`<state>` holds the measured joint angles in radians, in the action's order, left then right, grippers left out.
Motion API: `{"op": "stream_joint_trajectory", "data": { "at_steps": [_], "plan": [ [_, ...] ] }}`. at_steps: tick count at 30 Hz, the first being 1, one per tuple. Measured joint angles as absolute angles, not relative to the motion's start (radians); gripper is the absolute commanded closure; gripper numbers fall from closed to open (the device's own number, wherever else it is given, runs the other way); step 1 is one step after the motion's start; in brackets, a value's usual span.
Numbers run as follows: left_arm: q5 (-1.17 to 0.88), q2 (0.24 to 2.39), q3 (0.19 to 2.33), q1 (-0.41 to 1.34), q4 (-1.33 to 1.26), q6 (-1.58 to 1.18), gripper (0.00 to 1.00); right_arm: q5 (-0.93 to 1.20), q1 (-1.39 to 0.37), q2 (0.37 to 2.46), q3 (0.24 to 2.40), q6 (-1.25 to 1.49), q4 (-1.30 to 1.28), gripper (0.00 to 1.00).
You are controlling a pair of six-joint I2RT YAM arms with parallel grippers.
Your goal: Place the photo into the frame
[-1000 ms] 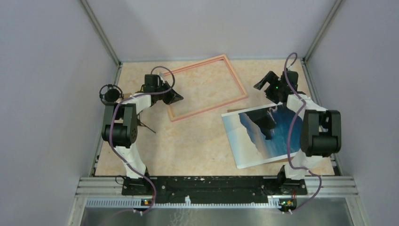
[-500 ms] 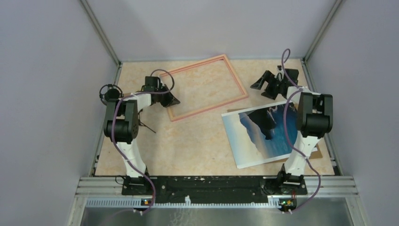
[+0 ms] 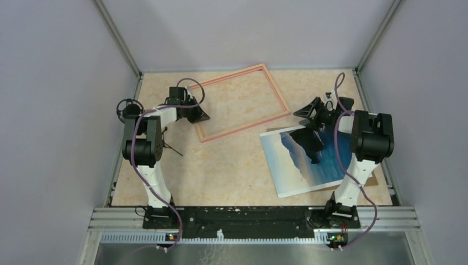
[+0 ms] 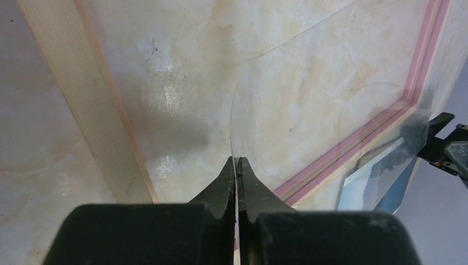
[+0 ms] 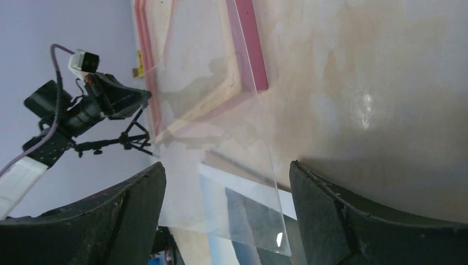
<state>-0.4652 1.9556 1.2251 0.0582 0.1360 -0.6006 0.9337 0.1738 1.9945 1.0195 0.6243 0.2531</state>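
The salmon-pink frame (image 3: 243, 102) lies flat at the far middle of the table, with nothing inside it. The photo (image 3: 309, 160) lies face up at the near right on brown cardboard (image 3: 376, 180). My left gripper (image 3: 203, 116) sits over the frame's left corner, shut on the edge of a thin clear sheet (image 4: 233, 118). My right gripper (image 3: 310, 113) hovers open at the photo's far edge. In the right wrist view the clear sheet (image 5: 221, 182) hangs between its fingers (image 5: 226, 165) without touching them, above the photo (image 5: 218, 251). The pink rail (image 5: 251, 44) lies beyond.
A small black stand (image 3: 173, 149) sits beside the left arm. Grey walls close the table in on the left, right and far sides. The metal base rail (image 3: 248, 218) runs along the near edge.
My right gripper has swung down and left toward the photo's far edge, and its jaws have narrowed a little. The left gripper has barely shifted, still pinching the sheet.
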Motion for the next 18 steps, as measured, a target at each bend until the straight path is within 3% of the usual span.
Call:
{"op": "stream_joint_trajectory", "data": {
  "at_steps": [5,11,18],
  "plan": [
    [-0.509,1.956,1.227,0.047,0.125,-0.6,0.93,1.007,0.193,1.995,0.929,0.733,0.401,0.26],
    [-0.538,1.956,1.227,0.038,0.101,-0.602,0.82,1.029,0.195,1.995,0.902,0.794,0.469,0.41],
    [-0.543,1.945,1.196,0.036,0.06,-0.611,0.44,1.034,0.194,2.002,0.856,0.927,0.671,0.81]
  ]
}}
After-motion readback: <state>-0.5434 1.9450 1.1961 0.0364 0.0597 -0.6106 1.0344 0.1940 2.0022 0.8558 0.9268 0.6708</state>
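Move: Between the hands hangs the clear sheet, its middle about 13 cm to the right of the left hand, whose shut fingers pinch its far left corner, and roughly 13 cm to the left of the right hand, whose open fingers straddle its right edge; from either it lies about 2 cm back. From the right hand the frame's middle is some 18 cm left, 6 cm ahead and 6 cm below, the photo's about 4 cm right, 15 cm back and 7 cm below. Closing round the clear sheet's right edge, the right hand brings its fingers from wide open to about a third, drawing back nearly 2 cm, then rising about 1.5 cm while rolling some 10 degrees, left side up. The left hand rises about 1 cm and opens its fingers to a bit under half, letting go of its pinch on the sheet's far left corner. ##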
